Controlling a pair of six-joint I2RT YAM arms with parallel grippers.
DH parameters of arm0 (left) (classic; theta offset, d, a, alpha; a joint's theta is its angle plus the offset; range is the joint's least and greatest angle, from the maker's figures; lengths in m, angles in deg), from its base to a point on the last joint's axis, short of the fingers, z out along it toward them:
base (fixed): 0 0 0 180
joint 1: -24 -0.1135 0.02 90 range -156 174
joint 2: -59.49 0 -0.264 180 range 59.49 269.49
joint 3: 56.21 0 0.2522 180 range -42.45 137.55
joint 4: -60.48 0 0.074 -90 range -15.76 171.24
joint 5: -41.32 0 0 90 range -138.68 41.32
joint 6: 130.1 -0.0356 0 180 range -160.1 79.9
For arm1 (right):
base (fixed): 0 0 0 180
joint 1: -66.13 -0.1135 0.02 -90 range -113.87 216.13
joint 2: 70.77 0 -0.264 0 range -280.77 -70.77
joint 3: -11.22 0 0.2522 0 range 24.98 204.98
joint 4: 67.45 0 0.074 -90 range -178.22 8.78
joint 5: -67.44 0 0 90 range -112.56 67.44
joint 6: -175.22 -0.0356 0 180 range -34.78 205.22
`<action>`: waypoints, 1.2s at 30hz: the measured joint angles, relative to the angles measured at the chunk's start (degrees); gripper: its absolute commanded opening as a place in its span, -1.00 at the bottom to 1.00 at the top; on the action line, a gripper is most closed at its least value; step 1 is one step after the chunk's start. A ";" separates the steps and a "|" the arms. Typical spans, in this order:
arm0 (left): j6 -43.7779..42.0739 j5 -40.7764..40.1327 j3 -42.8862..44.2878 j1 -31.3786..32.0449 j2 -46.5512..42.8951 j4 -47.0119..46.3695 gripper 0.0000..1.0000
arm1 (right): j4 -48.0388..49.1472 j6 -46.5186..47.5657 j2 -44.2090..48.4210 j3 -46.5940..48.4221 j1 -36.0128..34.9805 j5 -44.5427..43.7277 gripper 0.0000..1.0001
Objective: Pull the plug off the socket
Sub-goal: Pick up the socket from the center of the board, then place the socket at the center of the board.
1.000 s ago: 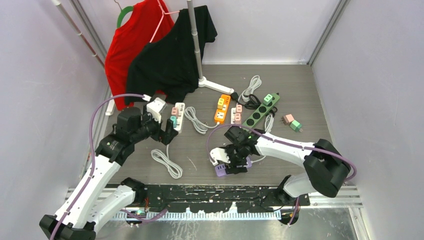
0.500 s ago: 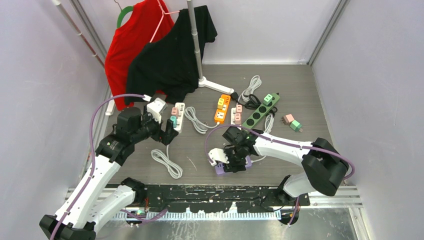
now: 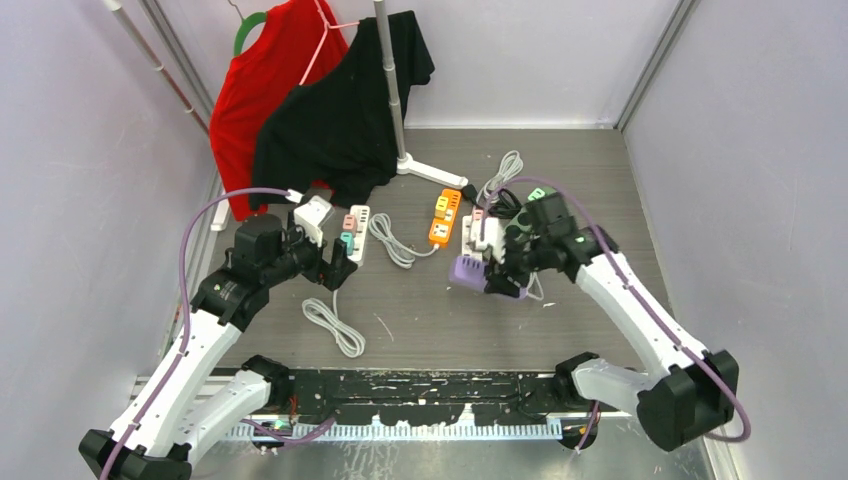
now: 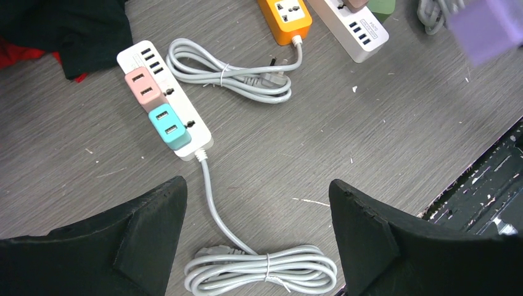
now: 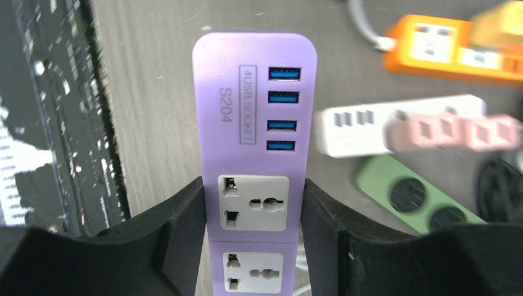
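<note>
My right gripper (image 5: pixel 253 198) is shut on a purple power strip (image 5: pixel 254 92), its fingers (image 5: pixel 185 219) pressing both long sides. No plug sits in the strip's visible sockets. It hangs above the table, right of centre (image 3: pixel 468 271). My left gripper (image 4: pixel 256 191) is open and holds nothing. It hovers just in front of a white power strip (image 4: pixel 137 57) that carries a pink plug (image 4: pixel 145 87) and a teal plug (image 4: pixel 169 125). From above, that white strip (image 3: pixel 360 218) lies just beyond the left gripper (image 3: pixel 335 268).
An orange strip (image 3: pixel 445 217), a white strip with pink plugs (image 3: pixel 473 228) and a green strip (image 3: pixel 520 225) lie behind the purple one. Two loose plugs (image 3: pixel 583 245) sit at the right. Coiled grey cables (image 4: pixel 262 268) (image 3: pixel 388 240) lie nearby. Red and black shirts (image 3: pixel 330 110) hang on a stand.
The right gripper has shut on the purple strip and carried it from near the front edge up and back toward the other strips. The left arm has not moved.
</note>
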 measured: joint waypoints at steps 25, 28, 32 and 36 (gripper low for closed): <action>0.17 1.68 -0.02 0.00 -0.96 -0.09 0.69 | -3.39 -19.47 -10.38 32.98 47.89 1.64 -0.98; 0.22 1.90 -0.02 0.00 -1.09 -0.11 0.69 | -0.72 -21.75 -14.12 32.98 47.93 -1.64 -0.98; 0.24 2.29 -0.02 0.00 -1.09 -0.11 0.69 | 4.55 -25.53 -21.77 33.46 47.91 -7.30 -0.98; 0.24 2.40 -0.07 0.00 -1.09 -0.11 0.69 | 9.44 -27.58 -31.95 35.50 46.71 -15.85 -0.98</action>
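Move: The right gripper already holds the purple socket some 13 cm above the board. Its way leads to the bare far-right patch beside the right wall, about 27 cm ahead and 31 cm right. The two pulled plugs lie about 15 cm ahead and 25 cm right; the green strip is about 20 cm ahead and 8 cm right. From the left hand, that patch is roughly 28 cm ahead and 68 cm right. Keep the right fingers shut on the purple socket and swing it right and forward towards the far-right patch, about 30 cm right and 23 cm out. Rise some 15 cm first, then pass over the pulled plugs and come down about 11 cm near the right wall, turning the hand some 75 degrees clockwise on the way. ##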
